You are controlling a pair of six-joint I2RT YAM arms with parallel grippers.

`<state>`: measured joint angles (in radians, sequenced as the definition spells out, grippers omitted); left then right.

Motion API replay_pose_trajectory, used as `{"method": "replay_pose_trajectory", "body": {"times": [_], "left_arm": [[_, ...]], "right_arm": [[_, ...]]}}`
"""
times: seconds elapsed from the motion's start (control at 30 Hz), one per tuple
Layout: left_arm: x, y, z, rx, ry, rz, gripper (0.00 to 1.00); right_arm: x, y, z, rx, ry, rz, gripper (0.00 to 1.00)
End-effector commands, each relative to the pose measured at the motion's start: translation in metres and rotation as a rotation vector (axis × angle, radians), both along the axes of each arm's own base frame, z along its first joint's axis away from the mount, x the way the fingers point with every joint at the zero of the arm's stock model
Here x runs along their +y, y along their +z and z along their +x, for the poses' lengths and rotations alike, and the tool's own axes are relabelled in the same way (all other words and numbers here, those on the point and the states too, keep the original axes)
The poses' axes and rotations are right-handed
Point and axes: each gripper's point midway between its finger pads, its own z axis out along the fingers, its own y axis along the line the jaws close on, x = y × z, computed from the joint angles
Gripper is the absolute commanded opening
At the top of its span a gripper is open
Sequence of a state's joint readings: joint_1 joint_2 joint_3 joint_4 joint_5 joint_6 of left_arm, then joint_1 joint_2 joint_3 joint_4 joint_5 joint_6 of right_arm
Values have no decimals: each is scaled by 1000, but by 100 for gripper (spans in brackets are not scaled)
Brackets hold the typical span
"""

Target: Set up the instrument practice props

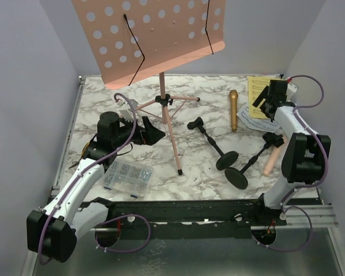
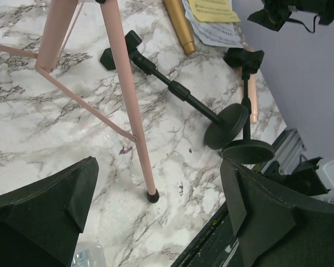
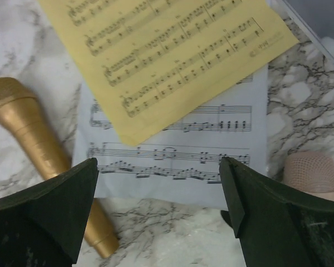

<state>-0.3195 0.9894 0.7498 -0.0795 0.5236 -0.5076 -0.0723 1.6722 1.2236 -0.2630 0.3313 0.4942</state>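
The pink perforated music rack [image 1: 149, 34] stands on its tripod at the back, one leg [image 2: 131, 105] ending just ahead of my left gripper [image 2: 158, 211]. That left gripper [image 1: 152, 131] is open and holds nothing. Two black mic holders [image 1: 213, 141] [image 1: 250, 164] lie on their sides, bases toward the front. The gold microphone [image 1: 233, 109] lies flat beside the yellow page [image 3: 172, 50], which overlaps the white page [image 3: 200, 150]. My right gripper [image 3: 158, 206] hovers open above the white page's near edge. The pink microphone [image 1: 272, 158] lies at the right.
A clear compartment box of screws [image 1: 126, 177] sits at the front left beside my left arm. The black rail [image 1: 207, 210] runs along the table's front edge. Grey walls close in on both sides.
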Motion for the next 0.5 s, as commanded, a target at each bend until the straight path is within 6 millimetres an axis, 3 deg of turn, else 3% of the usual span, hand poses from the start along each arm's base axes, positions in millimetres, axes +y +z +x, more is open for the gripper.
{"method": "replay_pose_trajectory", "body": {"times": [0.0,0.07,0.17,0.23,0.47], "left_arm": [[3,-11,-17,-47,-46,119,99],[3,-13,-21,-56,-45,140,99],[0,-15,-28,-62,-58,158,99],[-1,-14,-29,-68,-58,165,99],[-2,-17,-31,-68,-56,187,98]], "right_arm": [[-30,-33,-16,208,-16,-33,96],[-30,-42,-2,242,40,-44,96],[-11,-62,26,276,188,25,100],[-3,-66,42,271,233,59,100],[-8,-62,92,156,291,-1,100]]}}
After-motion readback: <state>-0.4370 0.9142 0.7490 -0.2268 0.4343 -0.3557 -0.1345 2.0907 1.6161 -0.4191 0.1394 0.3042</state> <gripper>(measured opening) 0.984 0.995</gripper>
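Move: The right hand is open above the near edge of the sheet music. The middle of the yellow sheet lies about 17 cm ahead, 6 cm to the right and 13 cm below. The white sheets under it centre some 6 cm ahead and 5 cm right, and the gold microphone is roughly 9 cm ahead and 12 cm left. From the left hand, the yellow sheet is about 37 cm ahead, 61 cm right and 23 cm below. The open right hand heads for the yellow sheet's lower-left part, sinking about 7 cm in all: first down with a short slide to the right, then forward some 6 cm while still descending. The wrist tips farther down and swings a little counter-clockwise. The left hand, also open and empty, eases back some 3 cm. ##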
